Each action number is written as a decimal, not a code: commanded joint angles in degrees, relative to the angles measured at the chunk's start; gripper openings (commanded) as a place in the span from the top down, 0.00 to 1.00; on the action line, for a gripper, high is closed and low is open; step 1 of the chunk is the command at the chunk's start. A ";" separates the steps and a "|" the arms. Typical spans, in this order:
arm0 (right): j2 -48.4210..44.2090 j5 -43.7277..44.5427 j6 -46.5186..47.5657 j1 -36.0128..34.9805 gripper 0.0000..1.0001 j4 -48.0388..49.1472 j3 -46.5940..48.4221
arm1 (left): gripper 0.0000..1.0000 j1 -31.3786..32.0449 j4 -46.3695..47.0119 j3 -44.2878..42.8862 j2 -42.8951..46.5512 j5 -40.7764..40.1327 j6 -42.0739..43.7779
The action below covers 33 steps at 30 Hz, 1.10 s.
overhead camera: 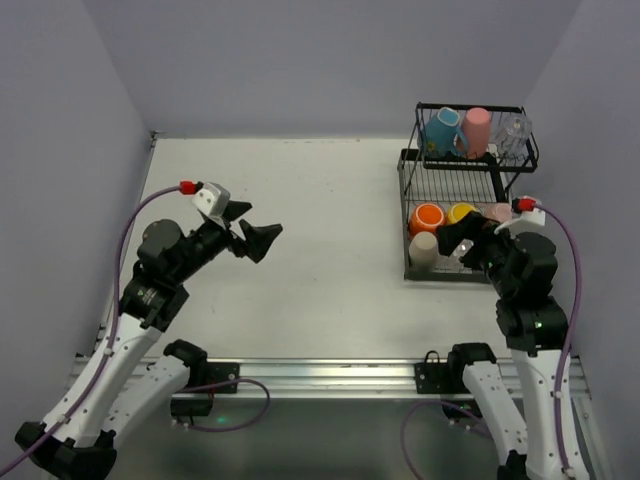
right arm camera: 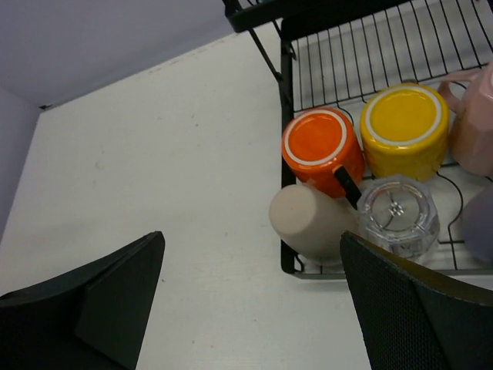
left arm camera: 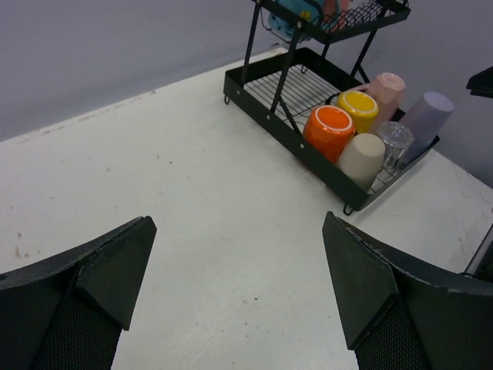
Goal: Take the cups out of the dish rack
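Observation:
The black wire dish rack (overhead camera: 412,190) stands at the back right. Its upper shelf holds a blue mug (overhead camera: 441,130), a pink cup (overhead camera: 476,130) and a clear cup (overhead camera: 512,133). Its lower tray holds upturned cups: orange (right arm camera: 320,146), yellow (right arm camera: 405,123), beige (right arm camera: 308,220), clear (right arm camera: 397,212), pink (right arm camera: 474,123) and lavender (left arm camera: 428,116). My right gripper (right arm camera: 253,237) is open and empty, hovering above the cups, just right of the beige cup at the tray's near left corner. My left gripper (left arm camera: 237,223) is open and empty above the bare table, far left of the rack (left arm camera: 262,96).
Grey walls close in the table at the back and both sides. The white tabletop (overhead camera: 320,260) stretches between my left gripper (overhead camera: 255,228) and the rack. A metal rail (overhead camera: 320,372) with the arm bases runs along the near edge.

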<state>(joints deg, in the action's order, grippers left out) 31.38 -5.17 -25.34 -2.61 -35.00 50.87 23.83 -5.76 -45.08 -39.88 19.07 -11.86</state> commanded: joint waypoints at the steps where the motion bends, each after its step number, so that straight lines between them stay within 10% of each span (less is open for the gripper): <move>1: 3.59 4.11 2.93 -0.37 0.01 -4.98 3.09 | 0.00 0.60 -1.01 1.75 -0.99 0.01 -0.62; 33: 38.06 19.84 9.88 -16.55 0.04 -4.55 9.07 | 0.00 2.71 -1.27 4.91 -2.04 -7.38 -1.41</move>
<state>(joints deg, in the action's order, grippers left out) 69.76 11.44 -15.99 -18.74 -39.13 59.55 26.28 -6.96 -39.83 -41.65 11.90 -13.93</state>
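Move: Out ahead of the right hand, about 9 cm forward, 2 cm to its left and roughly 22 cm below, stands the cream cup in the rack's near left corner. The orange mug is some 8 cm farther out than that cup and 2 cm to its right, with the yellow mug about 7 cm right of the orange one; the clear glass stands 8 cm right of the cream cup. From the left hand, the cream cup is about 34 cm to the right, 8 cm ahead and 25 cm below. Sinking about 12 cm while reaching some 7 cm forward and then a little left, the right hand comes down over the cream cup. Its fingers tip steeply downward by about 30 degrees, its left side rolls lower, and the jaws stay wide open above the cup. The empty left hand drops about 6 cm, mostly early on, tipping slightly down. ##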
